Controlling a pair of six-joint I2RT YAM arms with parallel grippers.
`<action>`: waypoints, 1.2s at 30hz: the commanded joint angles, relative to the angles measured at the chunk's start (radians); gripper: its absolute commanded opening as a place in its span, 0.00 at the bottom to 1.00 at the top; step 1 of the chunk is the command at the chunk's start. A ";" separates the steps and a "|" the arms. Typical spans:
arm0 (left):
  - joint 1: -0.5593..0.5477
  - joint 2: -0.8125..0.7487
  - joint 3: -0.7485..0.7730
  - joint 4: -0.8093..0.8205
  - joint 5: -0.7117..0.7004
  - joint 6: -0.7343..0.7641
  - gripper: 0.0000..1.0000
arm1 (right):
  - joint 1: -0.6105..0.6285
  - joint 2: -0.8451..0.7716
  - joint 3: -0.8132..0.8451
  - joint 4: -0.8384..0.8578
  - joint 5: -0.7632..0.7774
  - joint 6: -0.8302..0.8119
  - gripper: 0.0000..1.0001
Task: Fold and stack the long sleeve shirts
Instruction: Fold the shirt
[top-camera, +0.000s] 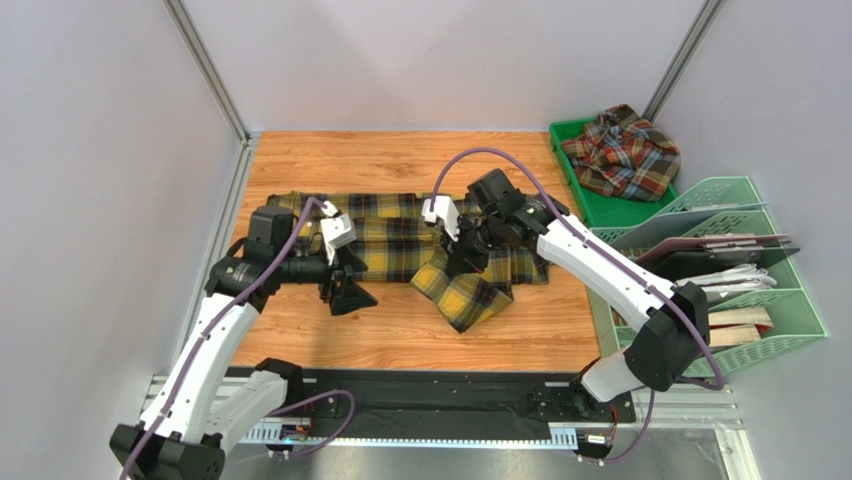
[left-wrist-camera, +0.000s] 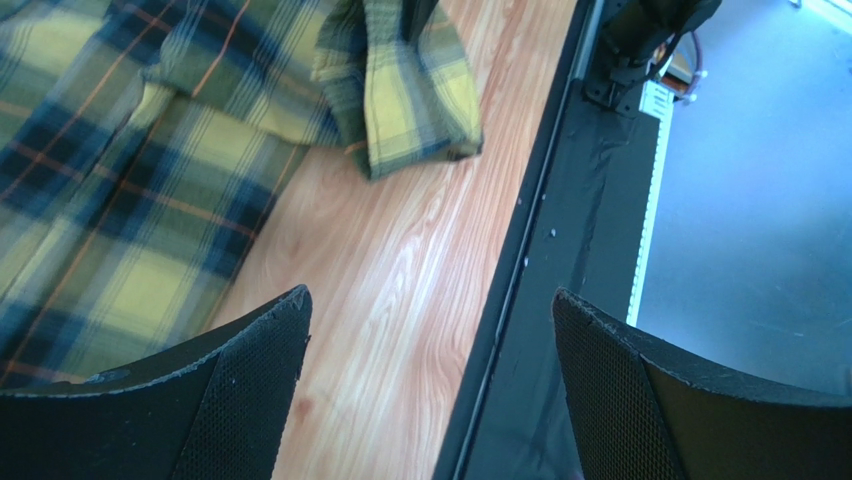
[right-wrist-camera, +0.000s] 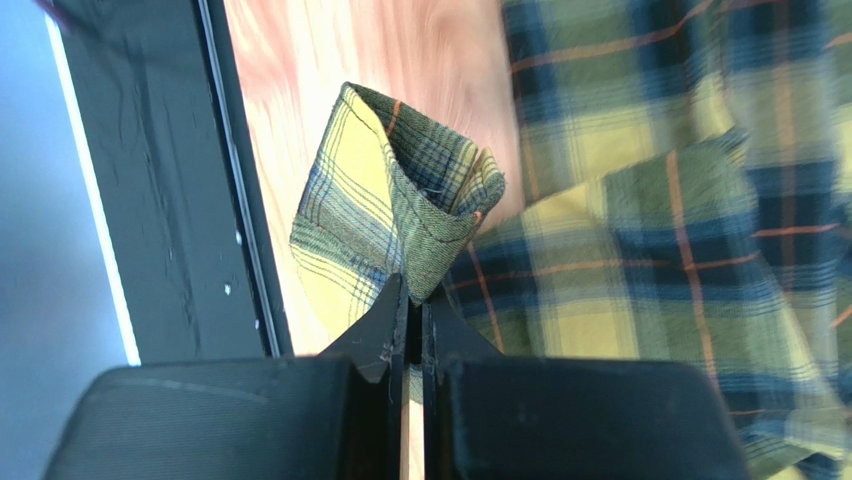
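Note:
The yellow and black check long sleeve shirt (top-camera: 395, 240) lies spread across the wooden table. One sleeve is pulled toward the front, its cuff (top-camera: 470, 298) lifted. My right gripper (top-camera: 466, 262) is shut on that sleeve; in the right wrist view the closed gripper (right-wrist-camera: 415, 292) pinches the cuff fabric (right-wrist-camera: 400, 190). My left gripper (top-camera: 346, 290) hovers open by the shirt's left front edge. In the left wrist view this gripper (left-wrist-camera: 430, 300) has bare wood between its fingers and the shirt (left-wrist-camera: 120, 200) to the left. The rust-red shirt (top-camera: 628, 152) lies crumpled in the green tray.
The green tray (top-camera: 578, 175) stands at the back right. A mint file rack (top-camera: 745, 290) with papers and folders lines the right side. A black strip (top-camera: 430, 400) runs along the table's near edge. White walls close in the left, back and right.

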 joint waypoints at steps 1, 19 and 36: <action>-0.104 0.110 0.041 0.311 -0.042 -0.227 0.94 | 0.003 -0.071 0.051 0.150 -0.013 0.107 0.00; -0.275 0.295 0.029 0.725 -0.037 -0.563 0.58 | 0.043 -0.220 -0.047 0.342 -0.018 0.181 0.06; -0.333 0.304 0.188 0.288 0.030 0.059 0.00 | 0.044 -0.214 -0.055 0.224 -0.079 0.034 0.82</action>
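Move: The shirt's sleeve end, pinched by the right fingers, lies about 17 cm to the left hand's right, 2 cm ahead and 5 cm lower; the folded shirt body's middle is some 8 cm ahead, 8 cm right and 19 cm below. From the right hand, the open left gripper is about 17 cm left, 2 cm back and 5 cm above; the body's middle lies roughly 6 cm ahead, 10 cm left, 14 cm below. Rightward about 10 cm and forward about 5, the left hand reaches with open fingers to the sleeve end and pinches it, then draws slightly back, turning clockwise. Meanwhile the right hand lifts the sleeve some 8 cm, its fingers tilting up nearer level, and opens to let go after the left has closed, easing a couple of centimetres back. ##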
